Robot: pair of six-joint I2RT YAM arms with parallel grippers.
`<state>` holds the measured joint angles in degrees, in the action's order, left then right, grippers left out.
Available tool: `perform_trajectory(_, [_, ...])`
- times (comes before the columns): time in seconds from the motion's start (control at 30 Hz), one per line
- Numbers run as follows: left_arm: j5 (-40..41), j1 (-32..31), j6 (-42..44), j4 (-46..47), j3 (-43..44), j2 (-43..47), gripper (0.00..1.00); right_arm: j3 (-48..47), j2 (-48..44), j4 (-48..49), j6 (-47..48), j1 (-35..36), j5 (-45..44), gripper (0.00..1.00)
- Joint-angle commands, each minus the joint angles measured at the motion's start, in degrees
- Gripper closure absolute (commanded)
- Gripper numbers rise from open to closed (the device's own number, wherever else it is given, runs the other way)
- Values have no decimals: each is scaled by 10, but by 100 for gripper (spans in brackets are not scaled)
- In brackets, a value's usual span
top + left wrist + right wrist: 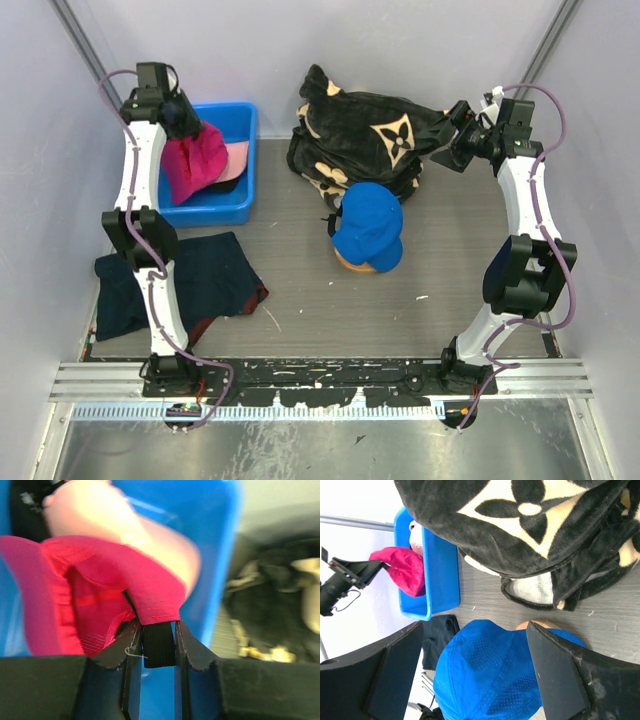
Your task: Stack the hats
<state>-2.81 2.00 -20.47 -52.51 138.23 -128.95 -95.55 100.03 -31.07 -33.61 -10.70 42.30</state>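
Note:
My left gripper hangs over the blue bin and is shut on the black back strap of the magenta hat, which dangles from it. In the bin beside it lies a light pink hat. The royal blue hat rests mid-table on a tan rounded form. At the back right my right gripper stands open and empty beside the plush bundle, well apart from the blue hat. The black hat lies in the bin under the light pink hat.
A big black plush bundle with tan flower marks fills the back centre, just behind the blue hat. A flat dark navy cloth lies front left by the left arm. Grey walls close in both sides.

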Motion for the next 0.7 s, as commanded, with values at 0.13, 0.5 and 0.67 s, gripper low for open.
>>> perform_trajectory(0.13, [-220, -8, -218, 26, 62, 103, 99, -8, -25, 88, -38, 4, 37, 11])
perform_trajectory(0.5, [-356, -38, -511, 259, 62, 170, 99, 24, -65, 170, -99, 60, 83, 11])
perform_trajectory(0.67, [-370, -63, -699, 435, 59, 170, 99, 38, -87, 310, -246, 110, 103, 11])
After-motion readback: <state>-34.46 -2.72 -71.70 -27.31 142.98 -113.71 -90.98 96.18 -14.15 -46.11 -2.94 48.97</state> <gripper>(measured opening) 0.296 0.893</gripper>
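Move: The magenta hat is already in the left fingers, hanging some 5 cm back and 6 cm below them. The blue hat on its stand lies about 41 cm right, 24 cm back and a little lower. The pink hat in the tray is some 15 cm below the left hand, 3 cm right and 1 cm ahead. From the empty right hand the magenta hat is about 58 cm left, 4 cm ahead and 12 cm down; the dark bag is 14 cm ahead, 14 cm left and 18 cm down. Still pinching the magenta hat by its edge, the left hand sweeps it up out of the tray, about 30 cm higher and some 15 cm right, drawing back a little, while the wrist rolls until the fingers point rightward and nearly level. The right hand, open and touching nothing, eases up slightly, then swings left towards the hat, turning a little counter-clockwise. ##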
